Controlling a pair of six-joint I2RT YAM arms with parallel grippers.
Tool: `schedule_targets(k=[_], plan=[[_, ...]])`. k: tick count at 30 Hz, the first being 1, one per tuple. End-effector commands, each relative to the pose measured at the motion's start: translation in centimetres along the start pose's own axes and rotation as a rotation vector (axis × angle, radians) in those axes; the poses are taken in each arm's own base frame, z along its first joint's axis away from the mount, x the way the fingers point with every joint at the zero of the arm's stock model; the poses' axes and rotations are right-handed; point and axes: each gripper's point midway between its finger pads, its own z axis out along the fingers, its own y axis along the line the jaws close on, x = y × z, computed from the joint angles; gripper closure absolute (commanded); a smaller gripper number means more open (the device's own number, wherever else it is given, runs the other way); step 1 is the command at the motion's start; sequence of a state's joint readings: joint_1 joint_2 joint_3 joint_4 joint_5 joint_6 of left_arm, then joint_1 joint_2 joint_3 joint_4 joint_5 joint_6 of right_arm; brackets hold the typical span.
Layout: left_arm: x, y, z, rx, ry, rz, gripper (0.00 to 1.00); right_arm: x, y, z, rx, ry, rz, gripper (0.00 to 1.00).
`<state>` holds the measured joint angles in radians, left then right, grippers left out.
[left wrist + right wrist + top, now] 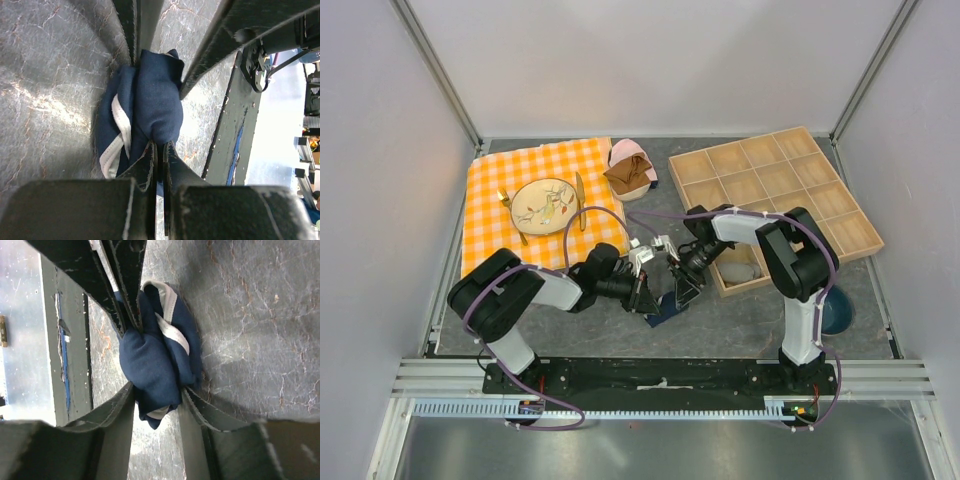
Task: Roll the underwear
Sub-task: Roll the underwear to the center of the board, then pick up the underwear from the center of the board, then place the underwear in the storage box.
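Note:
The underwear (pixel 665 306) is a bunched navy bundle with pale trim on the grey table, between both grippers. My left gripper (pixel 645 293) comes from the left. In the left wrist view its jaws (pixel 160 146) are pressed almost together on a fold of the underwear (pixel 155 100). My right gripper (pixel 684 290) comes from the right. In the right wrist view its fingers (pixel 158 388) stand on either side of the bundle (pixel 152 365) and touch it on both sides. The left gripper's fingers (pixel 122 285) meet the cloth from the far side.
An orange checked cloth (pixel 490 215) with a plate (pixel 545 205) and cutlery lies at back left. Brown and pink garments (pixel 630 172) sit behind. A wooden compartment tray (pixel 775 185) is at the right, a dark bowl (pixel 838 310) by the right arm. The table's front edge (pixel 235 135) is close.

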<state>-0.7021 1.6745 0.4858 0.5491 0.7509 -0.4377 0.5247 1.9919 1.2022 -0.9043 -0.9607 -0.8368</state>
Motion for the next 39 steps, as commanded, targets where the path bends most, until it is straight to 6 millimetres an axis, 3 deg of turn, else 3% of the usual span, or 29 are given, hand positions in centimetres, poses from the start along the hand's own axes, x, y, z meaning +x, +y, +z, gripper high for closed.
schedule_targets(k=[1, 6, 9, 13, 15, 18, 23, 25, 26, 29, 33, 35, 39], plan=[[5.5, 4.7, -1.2, -0.234, 0.119, -0.134, 0.98, 0.5, -0.3, 1.6, -0.008, 0.022, 0.007, 0.62], [4.9, 4.8, -1.6, -0.256, 0.087, -0.128, 0.94, 0.3, 0.3, 1.5, -0.045, 0.018, 0.007, 0.91], [3.8, 4.8, -2.4, -0.292, 0.032, -0.115, 0.76, -0.2, 0.5, 0.7, -0.06, -0.003, -0.008, 0.99], [1.3, 3.8, -4.2, -0.34, -0.061, -0.065, 0.59, -1.3, 0.8, -0.9, -0.042, -0.04, -0.047, 1.0], [-0.6, 2.6, -5.4, -0.348, -0.129, -0.021, 0.56, -1.9, 1.4, -1.9, -0.028, -0.056, -0.087, 1.0], [-2.1, 1.9, -7.0, -0.399, -0.186, 0.01, 0.53, -2.0, 2.0, -2.8, -0.007, -0.046, -0.121, 1.0], [-5.1, -1.1, -9.4, -0.388, -0.293, 0.064, 0.52, -2.1, 2.9, -4.8, 0.033, -0.042, -0.131, 1.0], [-6.5, -2.6, -10.0, -0.365, -0.319, 0.1, 0.52, -2.2, 2.6, -6.3, 0.073, -0.041, -0.139, 1.0], [-6.3, -3.1, -10.6, -0.368, -0.304, 0.102, 0.52, -2.2, 3.0, -7.2, 0.09, -0.044, -0.138, 1.0], [-8.1, -5.4, -11.9, -0.356, -0.314, 0.167, 0.52, -1.8, 2.9, -10.9, 0.171, -0.058, -0.118, 1.0], [-8.6, -6.3, -13.3, -0.394, -0.243, 0.254, 0.51, -0.6, 2.6, -16.1, 0.272, -0.065, -0.087, 1.0], [-9.1, -6.5, -14.0, -0.422, -0.228, 0.287, 0.51, 1.1, 2.4, -19.0, 0.32, -0.07, -0.045, 1.0], [-8.3, -5.4, -14.7, -0.478, -0.198, 0.348, 0.51, 5.5, 1.4, -22.7, 0.445, -0.044, 0.059, 1.0]])
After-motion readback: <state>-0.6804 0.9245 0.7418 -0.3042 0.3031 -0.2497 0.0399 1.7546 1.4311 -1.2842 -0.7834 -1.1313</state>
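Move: The rolled underwear lies across between the hands. From the right hand, whose half-open fingers stand around its right end, its middle is about 3 cm left, 2 cm back and 1 cm down. From the left hand, shut on the other end, it is some 3 cm right, 1 cm ahead and 1 cm down. The grey cloth in the tray's near corner lies roughly 11 cm right and 5 cm ahead of the right hand, and the striped cloth 8 cm right and 13 cm ahead. The underwear's right end is pinched as the right fingers close, while the left fingers open, let go of the other end and rise about 16 cm, drawing off leftward. The right hand then lifts about 10 cm and, speeding up, swings some 15 cm right and 10 cm forward towards the tray, turning clockwise with its fingers tipping further down. ##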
